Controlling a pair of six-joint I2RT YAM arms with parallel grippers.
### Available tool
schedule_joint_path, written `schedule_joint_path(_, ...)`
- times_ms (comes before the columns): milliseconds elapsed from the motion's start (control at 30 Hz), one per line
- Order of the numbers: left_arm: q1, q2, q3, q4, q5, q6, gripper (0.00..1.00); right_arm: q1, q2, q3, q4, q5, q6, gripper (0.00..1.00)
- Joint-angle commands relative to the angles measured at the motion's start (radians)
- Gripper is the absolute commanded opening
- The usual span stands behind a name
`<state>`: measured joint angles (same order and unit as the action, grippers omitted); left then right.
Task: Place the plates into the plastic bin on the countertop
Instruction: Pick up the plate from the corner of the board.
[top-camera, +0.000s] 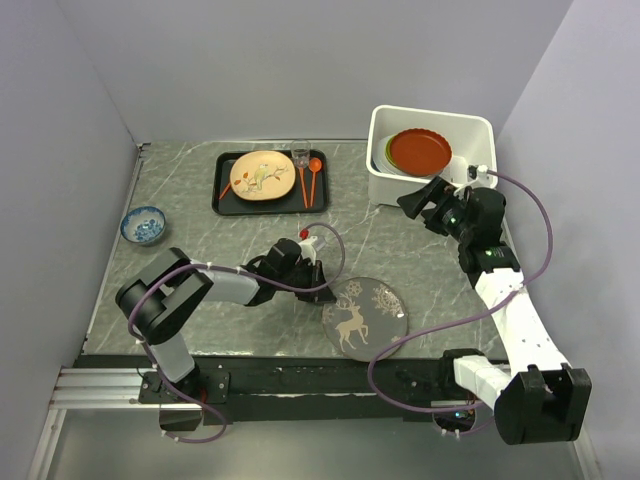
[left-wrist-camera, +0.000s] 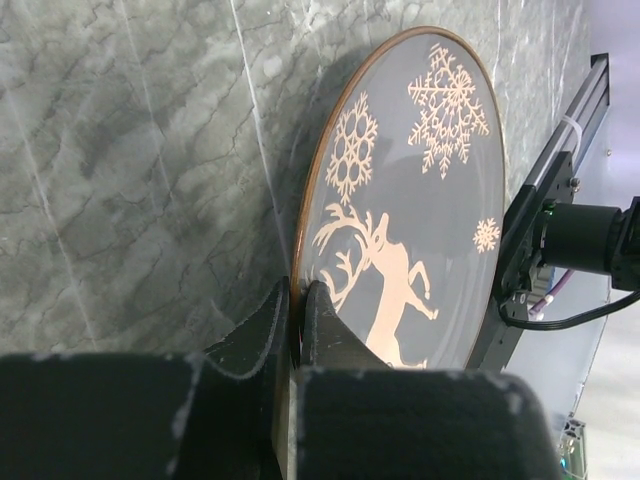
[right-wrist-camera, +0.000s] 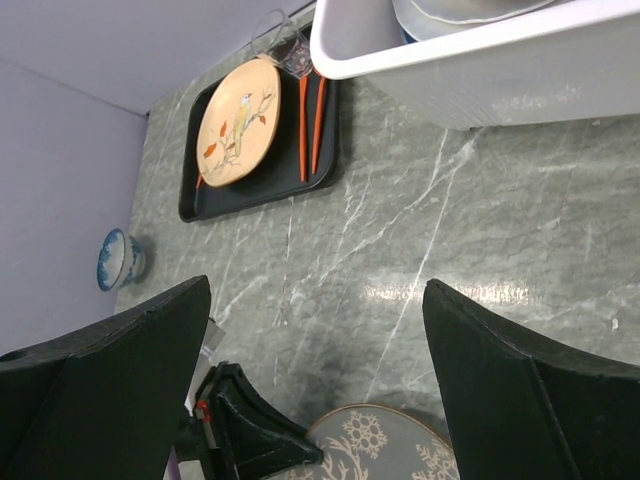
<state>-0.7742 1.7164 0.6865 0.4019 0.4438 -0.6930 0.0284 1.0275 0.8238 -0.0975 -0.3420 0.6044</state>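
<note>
A round plate (top-camera: 365, 315) with gold reindeer and snowflakes and a brown rim lies on the countertop (top-camera: 220, 250) near the front. My left gripper (top-camera: 325, 295) is shut on its left rim; in the left wrist view the fingers (left-wrist-camera: 272, 318) pinch the edge of the plate (left-wrist-camera: 420, 200). A cream plate (top-camera: 262, 176) with a bird pattern sits on the black tray (top-camera: 225, 200). The white plastic bin (top-camera: 383, 183) at the back right holds a red-brown plate (top-camera: 420, 150) on a lime green one. My right gripper (top-camera: 420, 197) hovers open just in front of the bin, holding nothing.
A small blue-patterned bowl (top-camera: 143, 224) stands at the left edge. Orange utensils (top-camera: 312, 180) lie on the tray beside the cream plate. Grey walls close in on three sides. The right wrist view shows the bin wall (right-wrist-camera: 480, 70) and the tray (right-wrist-camera: 330, 150).
</note>
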Motion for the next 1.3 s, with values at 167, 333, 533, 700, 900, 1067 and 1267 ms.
schedule_joint_path(167,0.053,-0.153,-0.012,0.002,-0.048,0.030,0.01,0.002,-0.012,-0.037,0.008,-0.020,-0.040,0.93)
schedule_joint_path(333,0.107,-0.259,-0.007,-0.037,-0.056,0.033,0.01,0.002,-0.010,-0.086,0.036,-0.084,-0.026,0.94)
schedule_joint_path(533,0.200,-0.368,-0.021,-0.052,-0.018,0.017,0.01,0.031,0.003,-0.172,0.133,-0.158,0.000,0.93)
schedule_joint_path(700,0.277,-0.406,-0.044,0.006,0.091,-0.026,0.01,0.087,0.036,-0.218,0.188,-0.219,-0.015,0.93)
schedule_joint_path(900,0.337,-0.413,-0.079,0.179,0.223,-0.141,0.01,0.110,0.054,-0.314,0.292,-0.278,0.017,0.93)
schedule_joint_path(1067,0.368,-0.405,-0.104,0.320,0.308,-0.223,0.01,0.111,0.060,-0.383,0.367,-0.318,0.044,0.93)
schedule_joint_path(1267,0.377,-0.379,-0.133,0.448,0.361,-0.296,0.01,0.110,0.066,-0.436,0.487,-0.408,0.089,0.93)
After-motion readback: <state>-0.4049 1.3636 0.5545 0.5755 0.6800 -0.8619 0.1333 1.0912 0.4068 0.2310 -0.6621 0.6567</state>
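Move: The left gripper already pinches the far left rim of the snowflake-and-deer plate, whose middle is about 9 cm to its right, 5 cm back and 2 cm lower. The plastic bin stands some 30 cm ahead and 25 cm right of that gripper, the black tray about 28 cm ahead and 14 cm left. From the empty right gripper, the plate lies roughly 18 cm back, 12 cm left and 23 cm down; the bin is 17 cm ahead, 5 cm right and 17 cm below. Keep the left fingers shut on the plate's rim and lift it about 12 cm, swinging left and forward on the way, then tip the fingertips up some 20 degrees as it rises further. Meanwhile bring the open right gripper down about 12 cm, back and left to the plate's free right side, turning counter-clockwise roughly 20 degrees; leave it open. ##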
